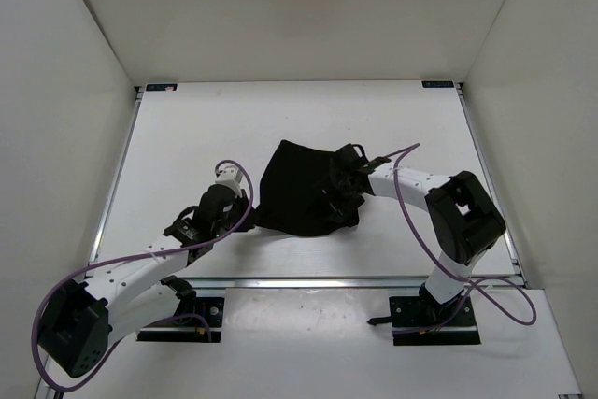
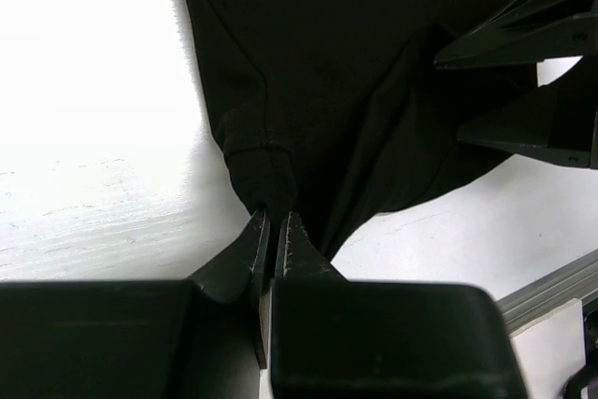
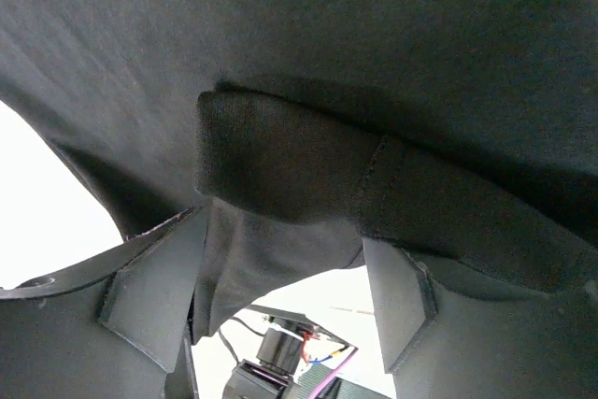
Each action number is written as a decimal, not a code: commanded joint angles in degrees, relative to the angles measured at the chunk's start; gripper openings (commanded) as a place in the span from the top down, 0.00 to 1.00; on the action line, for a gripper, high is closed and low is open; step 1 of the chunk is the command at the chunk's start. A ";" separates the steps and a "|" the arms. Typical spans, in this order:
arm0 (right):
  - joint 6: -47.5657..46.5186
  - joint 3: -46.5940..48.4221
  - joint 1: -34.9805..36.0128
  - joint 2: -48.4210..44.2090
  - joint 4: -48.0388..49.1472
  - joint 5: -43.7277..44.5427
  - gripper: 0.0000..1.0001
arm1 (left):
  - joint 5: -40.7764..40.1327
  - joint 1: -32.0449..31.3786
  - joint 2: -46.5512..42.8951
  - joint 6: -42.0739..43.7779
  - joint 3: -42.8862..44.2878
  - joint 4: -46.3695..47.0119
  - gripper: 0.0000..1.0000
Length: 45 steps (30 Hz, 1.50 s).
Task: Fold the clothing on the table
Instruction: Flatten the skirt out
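The black clothing [image 1: 301,189] lies bunched in the middle of the white table [image 1: 187,137]. My left gripper [image 1: 249,205] is at its near-left corner, and in the left wrist view that gripper [image 2: 274,219] is shut on a pinched fold of the clothing [image 2: 355,72]. My right gripper [image 1: 342,184] sits over the garment's right side. In the right wrist view this gripper [image 3: 280,277] stands open, its pads [image 3: 154,292] wide apart. The clothing [image 3: 308,63] drapes over them and a thick hem band [image 3: 280,165] hangs between them.
Metal rails edge the table, with blue marks at the far corners [image 1: 161,87] [image 1: 437,84]. White walls close in on the left, right and back. Purple cables [image 1: 411,212] loop beside both arms. The right gripper's fingers [image 2: 523,30] show in the left wrist view.
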 commanded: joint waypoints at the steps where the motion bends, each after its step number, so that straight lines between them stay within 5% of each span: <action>1: 2.03 0.15 -1.02 -0.78 -0.06 2.01 0.35 | -0.77 -0.39 -1.48 0.12 -0.30 0.63 1.00; 24: 6.08 -7.23 -7.70 -5.97 3.00 1.93 0.32 | 0.63 -0.13 -0.51 -0.59 -1.53 1.59 1.00; 34: 7.05 -3.81 -6.47 -0.96 2.92 1.05 0.37 | 1.60 0.48 -0.77 -1.38 -2.67 2.12 1.00; 37: 7.22 -3.63 -6.47 -0.08 3.63 1.22 0.47 | 1.08 0.49 -0.77 -1.20 -2.59 2.21 1.00; 39: 7.22 -3.81 -6.21 -0.26 3.98 1.22 0.62 | 1.07 0.48 -0.69 -0.68 -2.59 1.95 1.00; 40: 7.05 -3.81 -6.12 -0.52 4.07 1.22 0.81 | 1.07 0.57 -0.86 -0.93 -2.59 2.04 1.00; 45: 6.08 -4.60 -6.82 -1.31 5.73 0.17 1.00 | 0.55 0.22 -0.51 -0.67 -2.41 2.04 1.00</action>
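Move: The open right fingers hang just over the skirt's right part. The folded-over flap they go for is centred roughly 4 cm to their right, 2 cm ahead and 2 cm below. The skirt's far left corner lies about 16 cm ahead and 12 cm left of them, its right tip some 8 cm right and 2 cm back. The left hand holds the near left corner at its fingertips; from there the flap lies about 24 cm right, 6 cm ahead and 5 cm below. The right fingers end up pinching the skirt's folded flap near its right end. Wide open, the hand first slides some 4.5 cm right across the cloth, drifting forward about 2 cm and turning about 12 degrees clockwise, then eases back left slightly and sinks as the fingers shut. The left hand keeps its grip, sinking about 1 cm. ##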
